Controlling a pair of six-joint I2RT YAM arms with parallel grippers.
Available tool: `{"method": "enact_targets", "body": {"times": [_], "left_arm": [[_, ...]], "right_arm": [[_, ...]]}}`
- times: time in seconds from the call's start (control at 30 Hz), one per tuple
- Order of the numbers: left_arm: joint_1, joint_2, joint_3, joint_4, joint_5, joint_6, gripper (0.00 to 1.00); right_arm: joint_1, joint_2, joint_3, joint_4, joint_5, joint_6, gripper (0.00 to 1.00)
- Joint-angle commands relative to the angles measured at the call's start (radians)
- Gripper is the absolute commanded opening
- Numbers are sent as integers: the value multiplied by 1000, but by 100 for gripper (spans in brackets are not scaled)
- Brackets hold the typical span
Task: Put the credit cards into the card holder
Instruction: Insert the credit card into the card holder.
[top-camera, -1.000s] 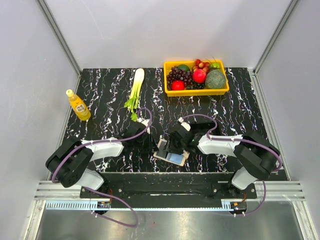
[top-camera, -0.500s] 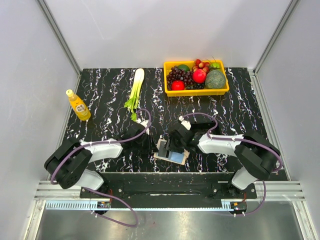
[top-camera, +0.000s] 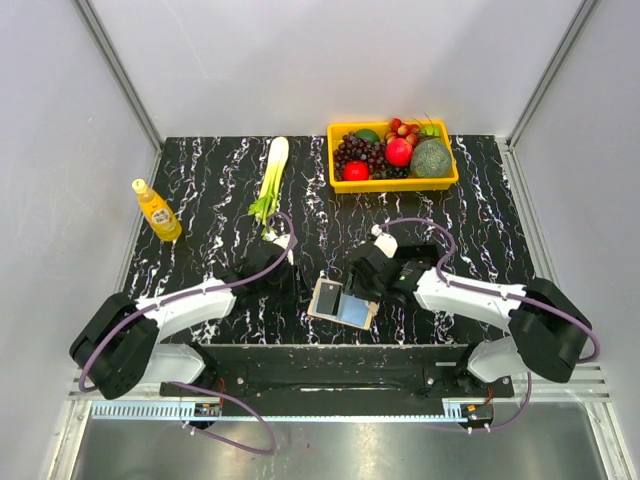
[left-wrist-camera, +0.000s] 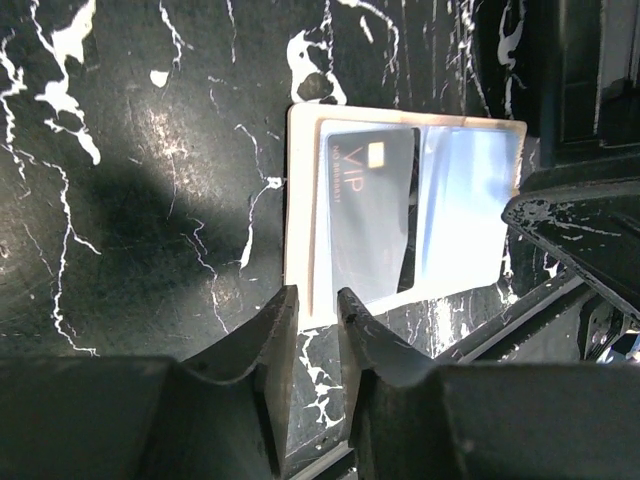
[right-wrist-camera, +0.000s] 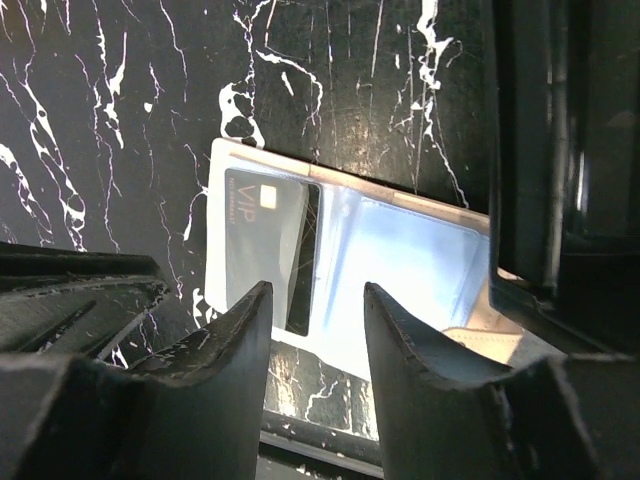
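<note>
The card holder (top-camera: 324, 312) lies open and flat near the table's front edge, its beige rim (left-wrist-camera: 298, 240) showing. A dark grey credit card marked VIP (left-wrist-camera: 365, 205) lies in its left half (right-wrist-camera: 262, 225). The right half is a light blue panel (left-wrist-camera: 465, 195) (right-wrist-camera: 405, 260), and I cannot tell whether a card lies there. My left gripper (top-camera: 298, 288) (left-wrist-camera: 315, 300) hovers at the holder's left near corner, jaws a narrow gap apart with nothing between. My right gripper (top-camera: 366, 288) (right-wrist-camera: 316, 292) stands over the holder's near edge, open and empty.
A yellow basket (top-camera: 395, 184) of fruit stands at the back right. A leek (top-camera: 272, 172) lies at the back middle and a yellow bottle (top-camera: 157, 210) stands at the left. The table's front edge (top-camera: 330, 345) runs just below the holder.
The right gripper has drawn back to the right, uncovering the holder. The left arm has drawn back a little to the left and its jaws have parted slightly.
</note>
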Motion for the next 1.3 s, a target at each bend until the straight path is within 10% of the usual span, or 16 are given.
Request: {"method": "enact_targets", "body": {"times": [0.0,1.27], "left_arm": [[-4,-38,49,-17,-36,31,28],[-2,111,-29,111,24,-65,29]], "right_arm": [[-3,-73,8,-49,39,-2,48],[6,174,5,217,-264,46,46]]}}
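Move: The open card holder lies flat under both hands. Its left edge is almost right beneath the left hand, about 2 cm ahead, 1 cm right and 2 cm down, and the VIP card, already in the left pocket, sits about 4 cm right and 1 cm ahead of that hand. From the right hand the card is about 5 cm left, level ahead and 3 cm down; the clear right pocket lies 3 cm back and 3 cm right of that hand. Both hands lift about 1 cm and then drop; the left, fingers slightly parted, comes down some 3 cm from its high point and sets its tips on the card holder's left edge, staying there to brace it. The half-open right hand drops about 4 cm from its peak and travels some 5 cm left over the holder, rolling roughly 10 degrees, until its fingertips bear down around the near end of the VIP card, one tip by the card's right edge, in a push deeper into the left pocket. ##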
